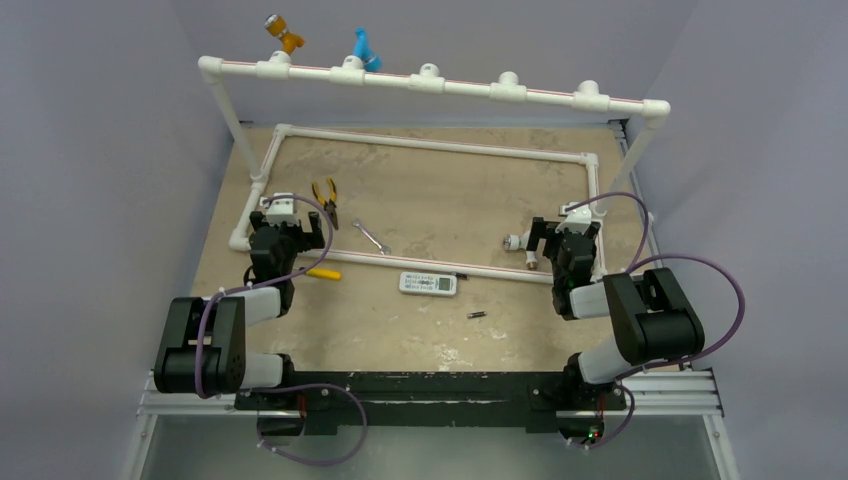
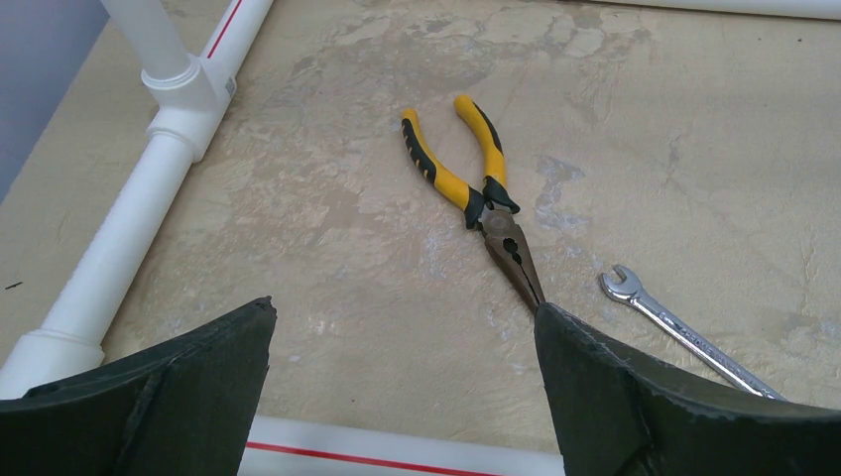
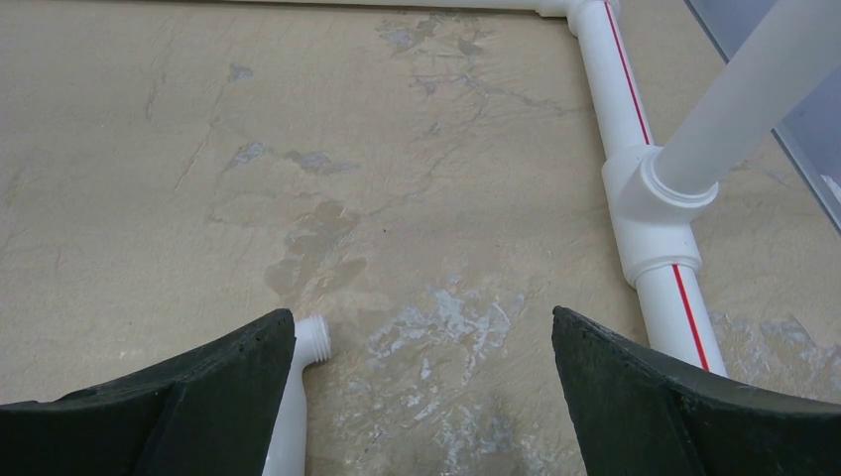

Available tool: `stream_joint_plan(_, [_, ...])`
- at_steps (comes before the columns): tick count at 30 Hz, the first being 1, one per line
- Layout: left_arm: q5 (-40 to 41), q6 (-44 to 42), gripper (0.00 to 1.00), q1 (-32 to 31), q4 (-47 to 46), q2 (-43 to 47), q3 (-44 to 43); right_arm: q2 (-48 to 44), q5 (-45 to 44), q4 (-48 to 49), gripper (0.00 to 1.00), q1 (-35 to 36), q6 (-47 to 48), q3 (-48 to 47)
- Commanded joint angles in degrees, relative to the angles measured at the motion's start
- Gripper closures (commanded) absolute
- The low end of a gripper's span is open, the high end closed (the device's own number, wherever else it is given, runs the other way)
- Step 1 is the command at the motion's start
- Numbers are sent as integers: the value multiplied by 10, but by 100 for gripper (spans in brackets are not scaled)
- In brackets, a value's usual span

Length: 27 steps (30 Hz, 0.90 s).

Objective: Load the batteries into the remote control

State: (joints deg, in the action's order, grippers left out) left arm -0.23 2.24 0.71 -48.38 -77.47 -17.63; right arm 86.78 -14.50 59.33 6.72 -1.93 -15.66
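Note:
The white remote control (image 1: 428, 283) lies face up, buttons showing, on the tan table just in front of the near white pipe. One small dark battery (image 1: 477, 316) lies loose to its right, nearer the arm bases. My left gripper (image 1: 296, 230) (image 2: 407, 305) hovers open over the table's left side, well left of the remote, with nothing between its fingers. My right gripper (image 1: 566, 236) (image 3: 422, 313) stands open over the right side, also holding nothing. Neither wrist view shows the remote or the battery.
Yellow-handled pliers (image 2: 476, 193) and a silver wrench (image 2: 684, 332) lie ahead of the left gripper. A yellow-handled screwdriver (image 1: 322, 272) lies near the left arm. A white threaded pipe piece (image 3: 298, 377) sits by the right gripper's left finger. A white PVC frame (image 1: 430, 145) borders the work area.

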Motion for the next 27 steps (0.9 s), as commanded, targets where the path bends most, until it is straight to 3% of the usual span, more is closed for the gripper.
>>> stream_joint_plan(1, [-7,-9,0,-2,-19,-1,-15,-1,-15,9,1,-2,-3,-14])
stream_joint_plan(5, [17,-6,0,-2,-13,35,-5,-3,-15,10,1,-1,-4,-11])
stream_joint_plan(11, [166,44,0,-73,221,161,-82,-28,-41,11,1,-2,5,-2])
stream_joint_plan(16, [188,137,0,-75,437,207,-197,-147,-38,-144,1,0,-17,-21])
stream_joint_plan(19, [210,204,0,-71,546,233,-250,-218,-28,-171,1,0,-65,2])
stream_joint_plan(21, [184,247,0,-57,608,253,-278,-267,-4,-218,1,0,-82,1])
stream_joint_plan(23, [148,273,0,-44,655,269,-300,-320,-6,-345,1,0,-136,-28])
stream_joint_plan(27, [80,294,0,-43,707,293,-314,-347,35,-509,1,20,-170,-100])
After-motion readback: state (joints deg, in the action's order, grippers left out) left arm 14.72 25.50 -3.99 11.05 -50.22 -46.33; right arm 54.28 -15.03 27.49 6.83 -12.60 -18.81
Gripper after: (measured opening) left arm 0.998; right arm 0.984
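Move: The remote lies about 34 cm to the left hand's right, 8 cm back and 10 below; the yellow screwdriver is some 6 cm right and 5 back of that hand, the wrench 19 right and 5 ahead. The loose battery lies roughly 22 cm to the right hand's left, 17 back and 8 below; from that hand the remote is 35 left and 9 back, the white fitting 10 left and 1 ahead. The remote and battery are not touched yet: both empty, wide-open hands lift from rest above the table. The left goes first, up about 16 cm and a little back, rolling its right side up and turning some 15 degrees counter-clockwise; the right follows later, up about 8 cm and slightly back, its left side rolling up. ##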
